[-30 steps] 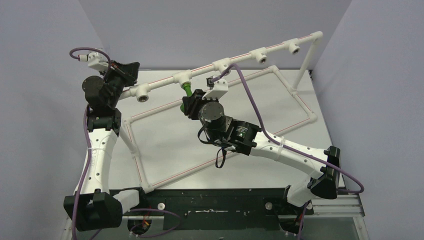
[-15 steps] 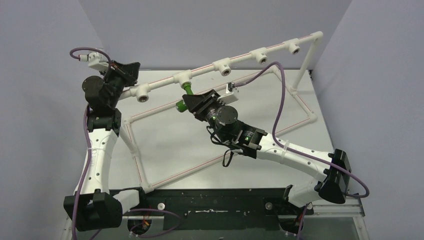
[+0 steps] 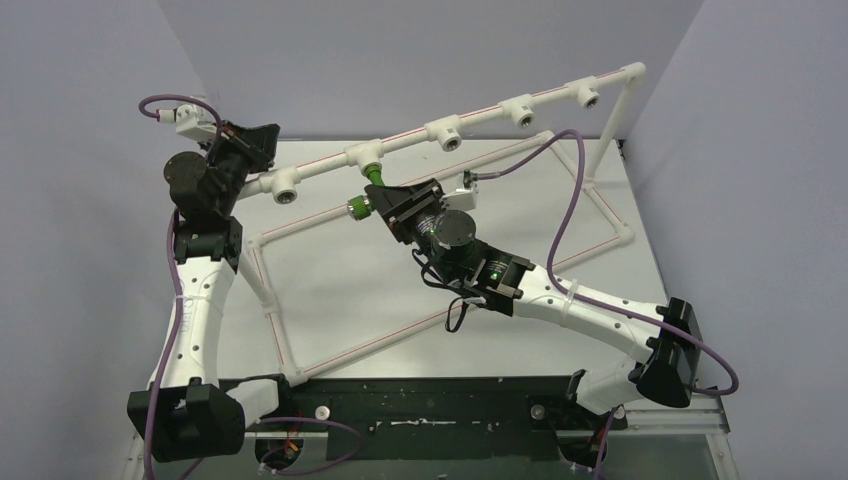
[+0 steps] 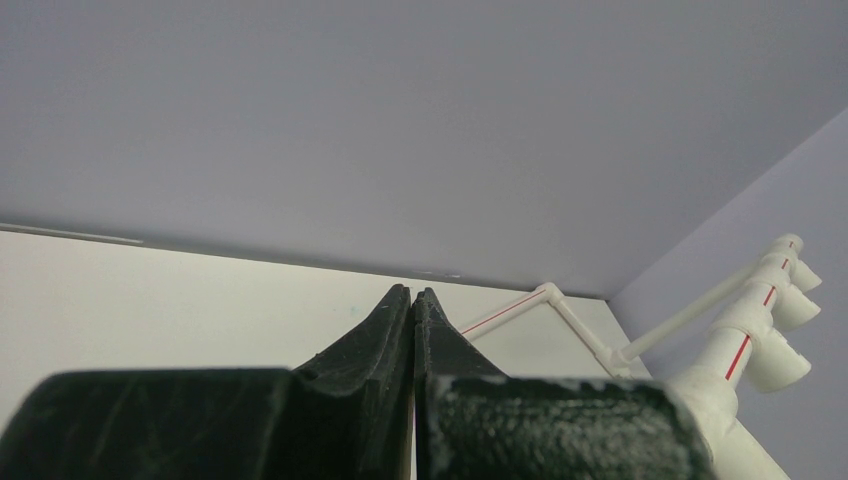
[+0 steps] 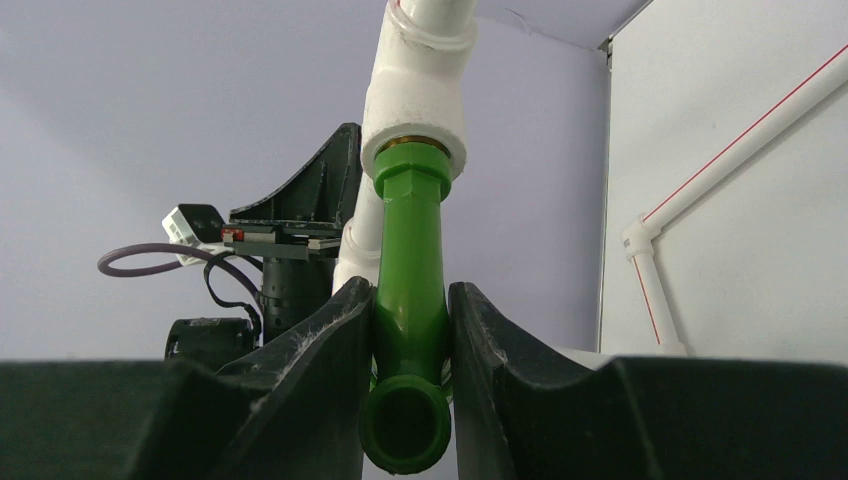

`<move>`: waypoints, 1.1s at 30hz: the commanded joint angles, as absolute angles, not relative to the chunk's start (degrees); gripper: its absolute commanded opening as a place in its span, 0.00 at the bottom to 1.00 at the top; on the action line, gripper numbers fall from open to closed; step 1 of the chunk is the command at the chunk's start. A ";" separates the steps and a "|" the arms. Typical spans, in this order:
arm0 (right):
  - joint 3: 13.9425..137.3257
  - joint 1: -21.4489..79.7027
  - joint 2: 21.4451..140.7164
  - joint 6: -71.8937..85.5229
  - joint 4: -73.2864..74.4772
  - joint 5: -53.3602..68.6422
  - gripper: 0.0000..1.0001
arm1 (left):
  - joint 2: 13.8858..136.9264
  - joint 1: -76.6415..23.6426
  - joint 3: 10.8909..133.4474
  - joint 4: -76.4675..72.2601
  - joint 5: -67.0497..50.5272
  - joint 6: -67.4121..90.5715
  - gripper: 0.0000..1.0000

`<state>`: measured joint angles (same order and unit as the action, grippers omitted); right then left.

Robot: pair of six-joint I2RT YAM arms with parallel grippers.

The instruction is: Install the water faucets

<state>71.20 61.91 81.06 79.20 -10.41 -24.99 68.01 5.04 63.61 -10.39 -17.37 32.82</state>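
A bright-green water faucet [image 3: 372, 177] hangs from the second white tee fitting [image 3: 365, 155] of the raised pipe rail. My right gripper [image 3: 383, 203] is shut on it from the front. In the right wrist view the faucet [image 5: 410, 260] runs up between my fingers into the tee [image 5: 418, 110], with a brass ring showing at the joint. The right gripper [image 5: 410, 288] clamps the faucet's neck, and the round spout mouth faces the camera. My left gripper [image 3: 262, 140] sits by the rail's left end. Seen from its wrist, the left gripper [image 4: 413, 292] is shut on nothing.
The rail [image 3: 490, 118] carries several open tees, one at the left end [image 3: 288, 190]. It stands above a flat white pipe frame [image 3: 300, 225] with red stripes on the table. A purple cable [image 3: 555, 200] loops over the right arm. Grey walls close in on three sides.
My right wrist has rolled with the faucet in its grip. The faucet's lower end has swung out to the left, and the cable loop has shifted right. The left arm has not moved.
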 commanded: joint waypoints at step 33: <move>72.58 60.79 71.84 49.93 -4.71 -22.94 0.77 | 75.98 6.06 55.32 8.26 -17.18 33.18 0.00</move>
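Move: The faucet is still gripped in the right fingers, its middle about 1 cm ahead and 1 cm left of that hand point, at the same height; its pipe tee is roughly 8 cm ahead and 2 cm left. The next empty tees stand some 17 cm left and 3 ahead, and 11 cm right and 12 ahead. From the left hand the faucet lies about 19 cm right, 10 back and a little lower. Open the right fingers wide to let go of the faucet, lifting the hand about 2 cm as they spread. Then draw it some 3 cm right and slightly back, off the faucet body and away from the tee, while the wrist tips up about 10 degrees and rolls its left side down as much. ##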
